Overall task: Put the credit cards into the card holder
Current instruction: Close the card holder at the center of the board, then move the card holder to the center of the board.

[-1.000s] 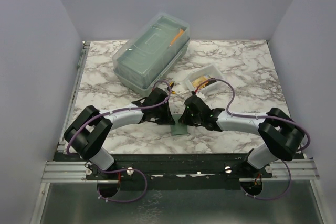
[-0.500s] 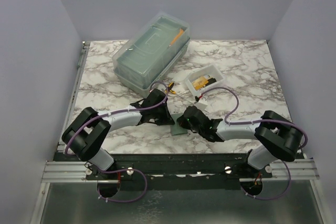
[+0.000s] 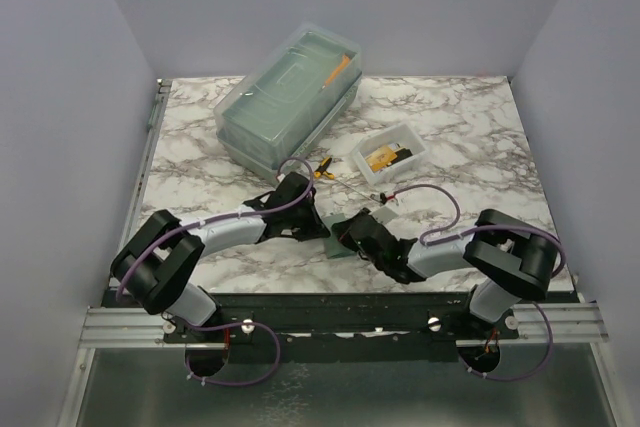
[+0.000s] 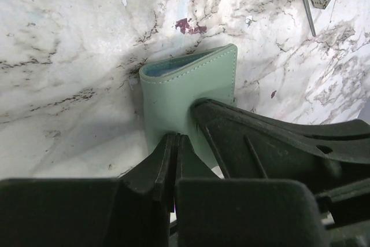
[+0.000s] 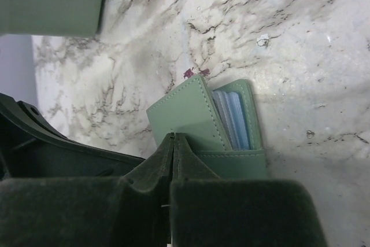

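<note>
The grey-green card holder (image 4: 191,88) lies on the marble near the front edge, between both grippers (image 3: 338,249). It is partly folded; one panel stands raised, and pale blue pockets (image 5: 234,114) show under it. My left gripper (image 4: 175,138) is shut, with its tips resting on the holder's outer cover. My right gripper (image 5: 175,137) is also shut, its tips against the raised panel from the other side. Neither visibly pinches anything. The credit cards lie in the white tray (image 3: 410,137): one gold-yellow (image 3: 379,158), one black (image 3: 401,155).
A large translucent lidded box (image 3: 288,97) stands at the back left. A yellow-handled small tool (image 3: 322,168) lies between the box and the tray. The right arm's black body (image 4: 289,148) fills the lower right of the left wrist view.
My right arm has tilted, but its gripper has stayed at the card holder. Its cable no longer crosses the tray. The left gripper has barely moved.
</note>
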### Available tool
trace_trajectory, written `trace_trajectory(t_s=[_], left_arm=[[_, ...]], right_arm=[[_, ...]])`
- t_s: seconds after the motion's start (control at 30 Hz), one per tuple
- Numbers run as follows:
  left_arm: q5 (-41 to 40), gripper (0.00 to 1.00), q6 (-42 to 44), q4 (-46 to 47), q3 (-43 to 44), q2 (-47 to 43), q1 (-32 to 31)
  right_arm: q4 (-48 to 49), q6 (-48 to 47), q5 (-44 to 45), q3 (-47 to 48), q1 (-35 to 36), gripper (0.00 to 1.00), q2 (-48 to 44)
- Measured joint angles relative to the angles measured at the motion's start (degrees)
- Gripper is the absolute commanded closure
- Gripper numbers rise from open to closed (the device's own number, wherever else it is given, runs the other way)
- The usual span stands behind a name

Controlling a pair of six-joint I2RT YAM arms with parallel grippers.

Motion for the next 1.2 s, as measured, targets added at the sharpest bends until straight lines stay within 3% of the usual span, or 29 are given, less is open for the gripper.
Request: trace_trajectory(t_s=[0.37,0.43,0.53,0.77,0.97,1.2], left_arm=[[-1.64,1.00,-1.27,-1.73,-0.68,-6.12,-0.35],[-2.03,0.92,-1.03,-2.27,-0.68,-7.32,-0.35],[-2.64,0.78,-0.28,-3.48,-0.68,-9.44,-0.35],[-4.13,0.55,2.69,-7.78,0.37,-16.11,-0.35],[-5.14,0.41,5.25,-10.93,2.62,-20.52,-0.02],[-8.59,0.28,8.85,-16.98,8.00,-26.73,1.27]], right_arm=[[29.24,6.95,-8.50,-11.37,-1.05,1.00,6.73],[29.46,5.09,-10.88,-12.87,-1.01,0.91,4.42],[20.33,-0.35,-12.90,-11.39,-0.87,0.74,-1.95],[-13.35,-16.52,-14.86,-0.02,-3.45,0.29,-15.26],[-33.66,-29.59,-17.90,9.60,-6.56,0.19,-18.58],[-42.91,-35.32,-19.98,10.23,-4.33,0.16,-18.05]])
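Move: The folded card holder lies right under both shut hands: its middle is about 3 cm right of the left hand, level with it and 1 cm below, and about 1 cm left of the right hand, 1 cm below. From the right hand, the white tray stands some 20 cm ahead and 11 cm right, the yellow-handled tool's grip about 15 cm ahead and 5 cm left. Pressing the holder, right hand drags back 3 cm, lifts rightward, sinks back; left rises 15 cm; both open. ##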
